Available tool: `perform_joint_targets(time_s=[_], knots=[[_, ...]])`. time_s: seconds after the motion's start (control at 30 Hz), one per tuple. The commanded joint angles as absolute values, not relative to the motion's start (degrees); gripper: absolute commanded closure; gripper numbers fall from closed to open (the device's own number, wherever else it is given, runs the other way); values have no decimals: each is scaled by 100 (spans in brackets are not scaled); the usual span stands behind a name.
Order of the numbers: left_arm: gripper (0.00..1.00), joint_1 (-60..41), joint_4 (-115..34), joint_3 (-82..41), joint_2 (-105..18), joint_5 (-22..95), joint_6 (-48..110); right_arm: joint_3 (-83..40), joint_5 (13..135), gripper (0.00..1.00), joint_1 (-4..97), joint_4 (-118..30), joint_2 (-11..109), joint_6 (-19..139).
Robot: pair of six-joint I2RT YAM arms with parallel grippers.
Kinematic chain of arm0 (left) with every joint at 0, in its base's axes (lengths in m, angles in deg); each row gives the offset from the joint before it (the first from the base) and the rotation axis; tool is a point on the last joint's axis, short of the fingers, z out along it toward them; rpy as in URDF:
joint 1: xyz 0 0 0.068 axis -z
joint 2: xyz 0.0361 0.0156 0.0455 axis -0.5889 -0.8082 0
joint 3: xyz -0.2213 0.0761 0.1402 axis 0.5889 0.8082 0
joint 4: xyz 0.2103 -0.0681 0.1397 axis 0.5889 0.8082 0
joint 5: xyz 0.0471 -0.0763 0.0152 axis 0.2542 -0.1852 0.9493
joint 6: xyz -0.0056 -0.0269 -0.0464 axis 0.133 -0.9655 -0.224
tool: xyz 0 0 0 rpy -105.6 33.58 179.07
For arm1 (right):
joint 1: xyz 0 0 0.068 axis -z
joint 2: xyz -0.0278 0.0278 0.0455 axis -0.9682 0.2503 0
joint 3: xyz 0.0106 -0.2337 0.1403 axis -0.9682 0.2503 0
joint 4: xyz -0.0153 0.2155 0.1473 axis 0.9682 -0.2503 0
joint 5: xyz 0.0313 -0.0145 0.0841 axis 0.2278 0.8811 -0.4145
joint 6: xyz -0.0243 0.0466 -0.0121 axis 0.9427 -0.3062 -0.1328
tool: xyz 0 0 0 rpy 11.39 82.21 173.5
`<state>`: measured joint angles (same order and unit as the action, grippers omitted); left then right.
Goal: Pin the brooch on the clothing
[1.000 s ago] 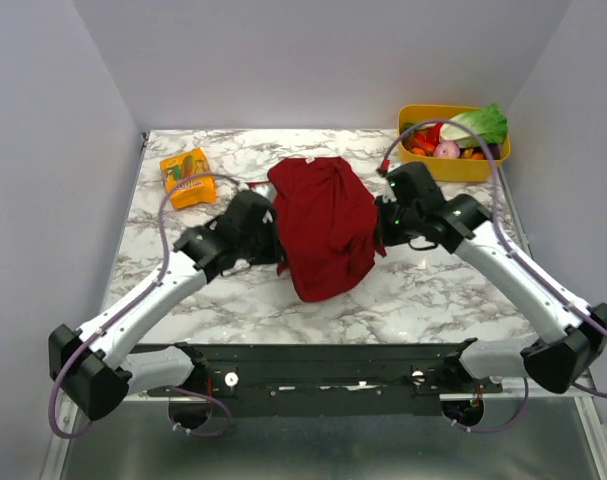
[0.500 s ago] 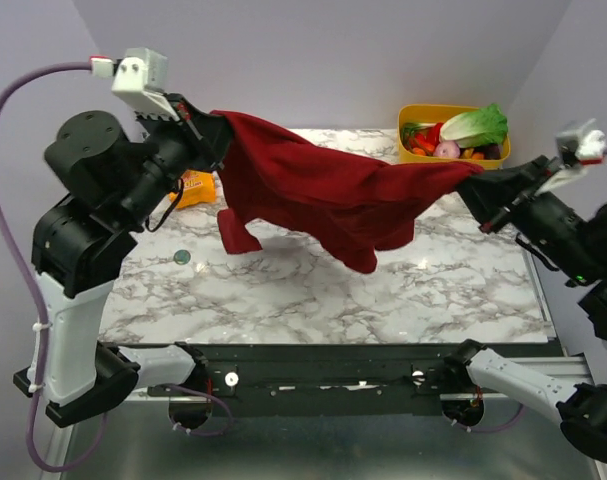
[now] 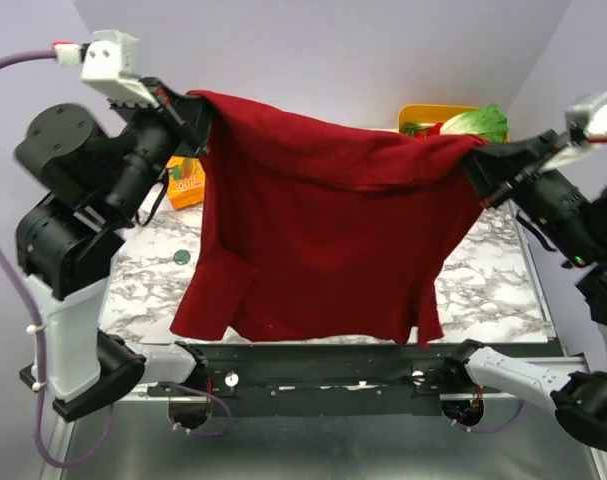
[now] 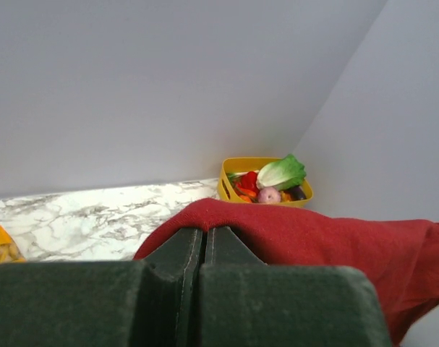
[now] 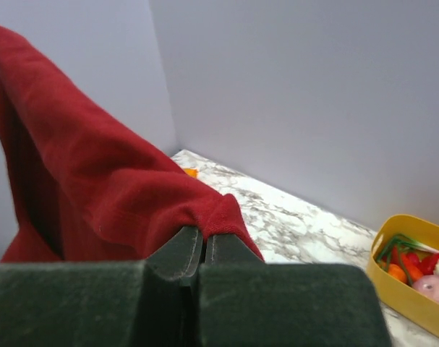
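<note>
The clothing (image 3: 323, 240), a dark red T-shirt, hangs spread like a curtain between my two raised arms, its lower hem down at the table's near edge. My left gripper (image 3: 197, 106) is shut on the shirt's upper left corner, with red fabric (image 4: 313, 231) bunched over the fingertips of the gripper (image 4: 205, 231) in the left wrist view. On the upper right corner my right gripper (image 3: 473, 160) is shut, fabric (image 5: 96, 188) draped from the gripper (image 5: 203, 233) in the right wrist view. The brooch (image 3: 183, 257), a tiny round disc, lies on the marble left of the shirt.
A yellow bin (image 3: 413, 110) of toy vegetables stands at the back right, also seen as the bin (image 4: 226, 189) and the bin (image 5: 411, 300) in the wrist views. An orange packet (image 3: 186, 186) lies at the back left. Grey walls close in three sides.
Both arms rose from the table with the shirt. It went from a crumpled heap to stretched between them, and now hangs lower and wider, unfolded.
</note>
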<state>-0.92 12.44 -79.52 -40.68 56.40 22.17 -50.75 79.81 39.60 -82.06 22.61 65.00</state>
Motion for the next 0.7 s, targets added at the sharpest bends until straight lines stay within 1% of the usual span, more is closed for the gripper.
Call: perform_joint_targets(time_s=[0.0, 0.03, 0.1, 0.13, 0.17, 0.2, 0.23, 0.27, 0.33, 0.37, 0.4, 0.43, 0.47, 0.53, 0.57, 0.63, 0.67], knots=[[100, -408, 1244, -8104, -4657, 5892, 2396, -5193, 8925, 99, 3991, -7723, 2905, 6901], [100, -522, 1226, -8096, -4737, 5761, 2387, -5184, 9056, 99, 4008, -7548, 3167, 6989], [100, -1057, 1130, -8078, -4982, 5488, 2379, -5254, 8962, 99, 4297, -7432, 3493, 7078], [100, -1303, 1068, -8061, -5071, 5078, 2344, -5306, 8526, 99, 4490, -7354, 3843, 7035], [100, -1523, 989, -8043, -5142, 4848, 2230, -5411, 8243, 99, 4962, -7301, 4029, 6947], [100, -1960, 867, -8069, -5342, 4654, 2177, -5482, 7909, 99, 5210, -7239, 4196, 6703], [100, -2147, 805, -8130, -5475, 4469, 2141, -5570, 7306, 99, 5439, -7099, 4407, 6526], [100, -2340, 804, -8427, -5624, 4041, 2071, -5745, 7073, 99, 5780, -7098, 4826, 6420], [100, -2893, 813, -8797, -6142, 3591, 1887, -6569, 6731, 99, 5967, -7255, 5312, 6270], [100, -3087, 839, -9234, -6327, 3197, 1808, -6929, 6624, 99, 6064, -7378, 5793, 6261], [100, -3246, 804, -9403, -6651, 2949, 1607, -7664, 6536, 99, 6091, -7458, 5989, 6261], [100, -3526, 769, -9544, -6776, 2738, 1518, -8019, 6335, 99, 6109, -7650, 6174, 6261], [100, -3555, 717, -9676, -6864, 2579, 1447, -8327, 6220, 99, 6135, -7721, 6358, 6261], [100, -3748, 567, -9617, -6857, 2350, 1420, -8716, 5983, 99, 6153, -7775, 6544, 6191], [100, -3757, 514, -9338, -6778, 2358, 1464, -8647, 5946, 99, 6153, -7749, 6510, 6164], [100, -3757, 277, -8845, -6366, 2428, 1586, -8358, 5772, 99, 6153, -7696, 6248, 6033], [100, -3757, 251, -8399, -6225, 2524, 1640, -7887, 5701, 99, 6153, -7704, 6124, 5998]])
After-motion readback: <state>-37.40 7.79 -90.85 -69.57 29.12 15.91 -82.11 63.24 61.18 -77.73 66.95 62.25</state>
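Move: Both shut grippers hold the clothing by its top edge high over the near tabletop; its middle hangs about 25 cm below them, 15 cm right of the left hand and 15 cm left of the right. The open table middle lies about 22 cm ahead, 14 right and 60 below the left hand; for the right hand, 27 ahead, 15 left and 56 below. From the left hand, the yellow bag is roughly 36 ahead, 19 left, and the green disc 12 ahead, 18 left. The vegetable basket is some 46 ahead and 21 right of the right hand. Still pinching the clothing's top edge, both hands sweep it quickly forward over the table towards the far wall, about 22 cm with the left and 25 cm with the right. The left also drifts some 8 cm to its left, widening the spread, and sinks about as much; the right dips, then comes partly back up. Fingers stay shut, tipping down slightly. ##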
